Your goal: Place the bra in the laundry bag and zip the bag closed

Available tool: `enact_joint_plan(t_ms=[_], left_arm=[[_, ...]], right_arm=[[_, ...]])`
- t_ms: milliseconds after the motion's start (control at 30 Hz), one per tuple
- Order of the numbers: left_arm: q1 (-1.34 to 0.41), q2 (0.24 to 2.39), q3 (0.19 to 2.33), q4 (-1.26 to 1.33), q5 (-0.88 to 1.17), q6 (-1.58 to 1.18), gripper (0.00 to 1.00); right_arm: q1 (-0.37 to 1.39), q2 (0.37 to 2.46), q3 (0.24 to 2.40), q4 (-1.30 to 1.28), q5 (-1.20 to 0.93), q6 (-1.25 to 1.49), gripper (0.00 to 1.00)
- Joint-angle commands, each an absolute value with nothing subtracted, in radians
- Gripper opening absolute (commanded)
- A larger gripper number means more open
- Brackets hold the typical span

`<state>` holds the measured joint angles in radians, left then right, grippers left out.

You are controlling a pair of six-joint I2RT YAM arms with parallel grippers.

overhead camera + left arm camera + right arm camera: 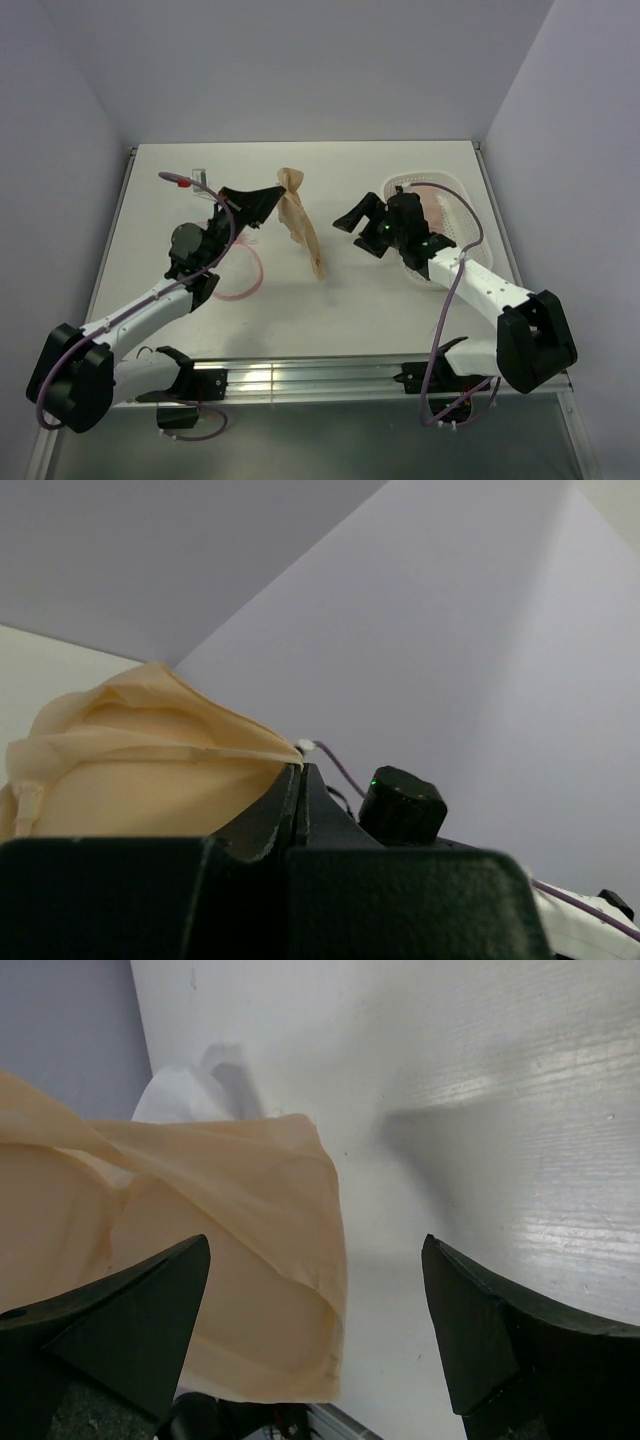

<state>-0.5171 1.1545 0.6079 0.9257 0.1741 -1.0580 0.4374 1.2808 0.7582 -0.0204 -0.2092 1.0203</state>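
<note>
The peach-tan bra [303,225] hangs in the air over the middle of the table, and my left gripper [272,197] is shut on its top edge. In the left wrist view the bra [130,765] bunches against the closed fingertips [292,780]. My right gripper [350,222] stands open just right of the hanging fabric. Seen from the right wrist, the bra's lower edge [240,1260] reaches in between the wide jaws of that gripper [316,1250] without touching either of them. The laundry bag [243,285] lies on the table under my left arm, and only part of its pink rim shows.
A white perforated basket [455,187] holding a pale pink garment stands at the right, behind my right arm. A small red piece [183,183] and a small clear piece [199,176] are parts on my left arm. Walls close off the back and both sides.
</note>
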Motion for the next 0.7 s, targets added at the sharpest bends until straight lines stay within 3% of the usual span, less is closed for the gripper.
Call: enact_joint_plan(t_ms=[0, 167, 300, 467, 667], left_arm=[[-0.522, 1.085, 0.513, 0.967, 0.048, -1.035, 0.00], [-0.541, 0.881, 0.290, 0.849, -0.142, -1.072, 0.00], [-0.561, 0.672, 0.140, 0.589, -0.219, -1.104, 0.00], [-0.606, 0.404, 0.135, 0.243, -0.326, -1.120, 0.00], [-0.618, 0.402, 0.216, -0.061, -0.319, -1.150, 0.00]], right_arm=[[0.431, 1.253, 0.812, -0.060, -0.178, 0.966, 0.94], [0.433, 1.272, 0.770, -0.014, -0.190, 0.973, 0.94], [0.452, 1.298, 0.743, -0.005, -0.184, 0.971, 0.94], [0.505, 1.345, 0.712, 0.052, -0.176, 0.983, 0.94], [0.597, 1.433, 0.753, 0.048, -0.140, 0.954, 0.93]])
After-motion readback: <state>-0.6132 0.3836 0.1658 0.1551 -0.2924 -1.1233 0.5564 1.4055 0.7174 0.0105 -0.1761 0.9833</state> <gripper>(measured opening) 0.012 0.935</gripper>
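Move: The left gripper holds the bra by one end, its middle hanging about 13 cm below and 2 cm right. The laundry bag's pink-rimmed mouth lies some 16 cm left of this hand, about 4 cm farther out and 34 cm down. From the open right gripper the bra's middle is about 10 cm left, level fore-and-aft and 7 cm up; the bag mouth is about 28 cm left, 3 cm ahead, 15 cm down. The white basket stands 22 cm right of the right gripper, 9 cm ahead. Bring the left gripper down about 16 cm, sweeping left towards the bag mouth by some 10 cm and easing back as well. Keep the bra's end pinched and tip the fingers down some 25 degrees while turning them left. Hold the right gripper wide open, nearly still at first, then sink it with a little drift left and back, clear of the bra. ##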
